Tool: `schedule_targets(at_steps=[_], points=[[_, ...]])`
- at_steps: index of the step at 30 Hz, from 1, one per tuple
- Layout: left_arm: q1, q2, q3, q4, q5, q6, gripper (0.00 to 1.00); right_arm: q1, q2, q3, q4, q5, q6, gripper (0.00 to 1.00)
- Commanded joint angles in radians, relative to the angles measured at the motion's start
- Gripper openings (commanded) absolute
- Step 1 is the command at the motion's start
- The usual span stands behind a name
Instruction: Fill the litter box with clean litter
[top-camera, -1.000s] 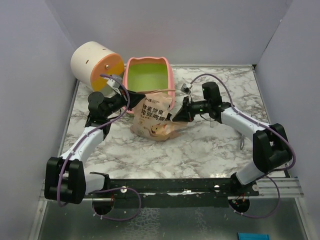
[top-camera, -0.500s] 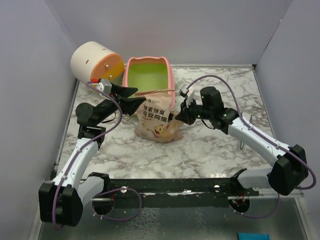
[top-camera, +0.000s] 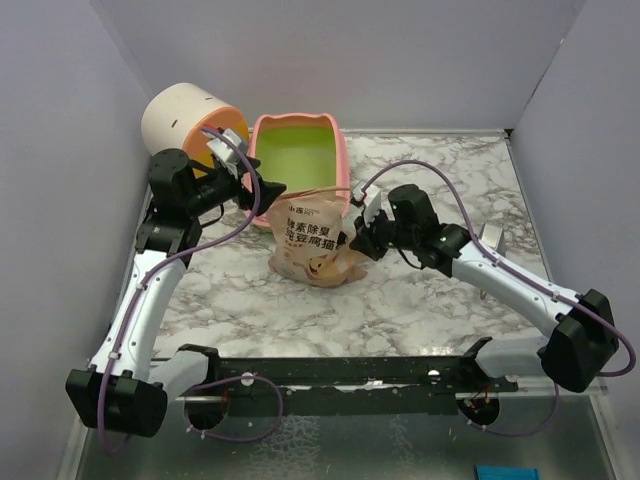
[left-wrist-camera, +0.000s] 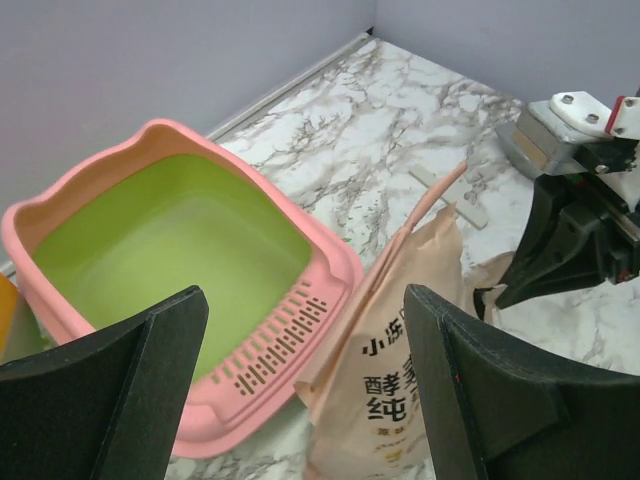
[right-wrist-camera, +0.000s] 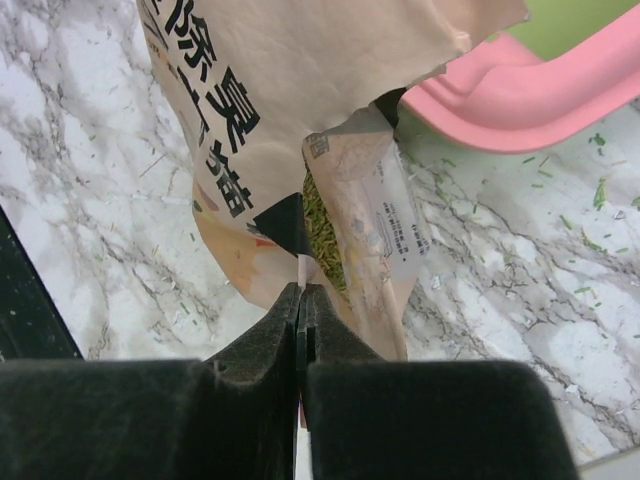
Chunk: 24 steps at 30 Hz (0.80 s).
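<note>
The pink litter box (top-camera: 296, 128), lime-green inside (left-wrist-camera: 170, 235), stands at the back of the table with its slotted ledge (left-wrist-camera: 270, 345) toward me. A tan printed pouch (top-camera: 312, 238) leans against its near end. My left gripper (top-camera: 262, 190) hangs open above the ledge and the pouch top (left-wrist-camera: 400, 360), with nothing between its fingers. My right gripper (right-wrist-camera: 300, 292) is shut on a lower corner flap of the pouch (right-wrist-camera: 300, 110). Clean litter (right-wrist-camera: 320, 235) shows as greenish granules through a gap in the pouch. No litter shows in the box.
A cream-and-orange cylinder (top-camera: 185, 125) lies at the back left, right behind my left arm. A grey metal object (top-camera: 491, 237) lies beside my right forearm. Stray green bits (right-wrist-camera: 598, 192) dot the marble near the box corner (right-wrist-camera: 520, 80). Grey walls close three sides.
My left gripper has opened, let go of the pouch top and risen back toward the cylinder. The right gripper has stayed shut on the pouch and shifted slightly toward me.
</note>
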Motion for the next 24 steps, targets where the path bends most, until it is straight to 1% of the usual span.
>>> schedule_targets(at_steps=[1,3,6,8,10,12,14,17,19,20,21,24], points=[[-0.011,0.044,0.094,-0.180,0.052,0.206,0.81,0.024,-0.052,-0.035,-0.059,0.005,0.015,0.01],[-0.015,0.080,0.121,-0.206,0.138,0.274,0.81,0.026,-0.057,-0.029,-0.070,-0.002,0.016,0.01],[-0.034,0.168,0.208,-0.335,0.208,0.397,0.79,0.029,-0.064,-0.016,-0.087,-0.001,0.015,0.01],[-0.062,0.221,0.256,-0.418,0.228,0.458,0.79,0.029,-0.067,-0.002,-0.104,0.001,0.011,0.01],[-0.098,0.258,0.287,-0.492,0.221,0.515,0.79,0.031,-0.069,0.010,-0.117,0.007,0.006,0.01],[-0.136,0.281,0.300,-0.538,0.172,0.563,0.79,0.031,-0.068,0.023,-0.129,0.010,-0.004,0.01],[-0.162,0.309,0.303,-0.570,0.124,0.596,0.79,0.031,-0.065,0.033,-0.135,0.006,-0.009,0.01],[-0.181,0.329,0.294,-0.586,0.114,0.612,0.78,0.031,-0.057,0.047,-0.143,0.006,-0.015,0.01],[-0.193,0.333,0.289,-0.588,0.113,0.618,0.73,0.031,-0.050,0.055,-0.146,0.012,-0.017,0.01],[-0.198,0.332,0.284,-0.587,0.107,0.623,0.69,0.031,-0.048,0.059,-0.148,0.016,-0.018,0.01],[-0.206,0.327,0.277,-0.582,0.093,0.628,0.63,0.031,-0.046,0.062,-0.149,0.019,-0.017,0.01],[-0.235,0.256,0.193,-0.482,0.037,0.603,0.35,0.030,-0.045,0.068,-0.149,0.022,-0.015,0.01]])
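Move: The litter bag's pale-pink top seam, at the end nearest the open left fingers, lies about 7 cm to the left hand's right, 2 cm back and some 10 cm below. The bag's body is centred roughly 10 cm right, 3 cm back and 23 cm below; the litter box is about 22 cm ahead, 3 cm right, and 30 cm below. From the right hand, still pinching the bag's mouth edge, that seam end lies around 14 cm left, 4 cm ahead, 8 cm above. The left hand swings down about 9 cm and to its right some 6 cm onto the bag's top seam, turning clockwise some 25 degrees while its fingers tip downward, then starts closing them with the seam between, ending about half open. The right hand keeps its shut pinch on the bag's mouth edge and draws it back a couple of centimetres. ##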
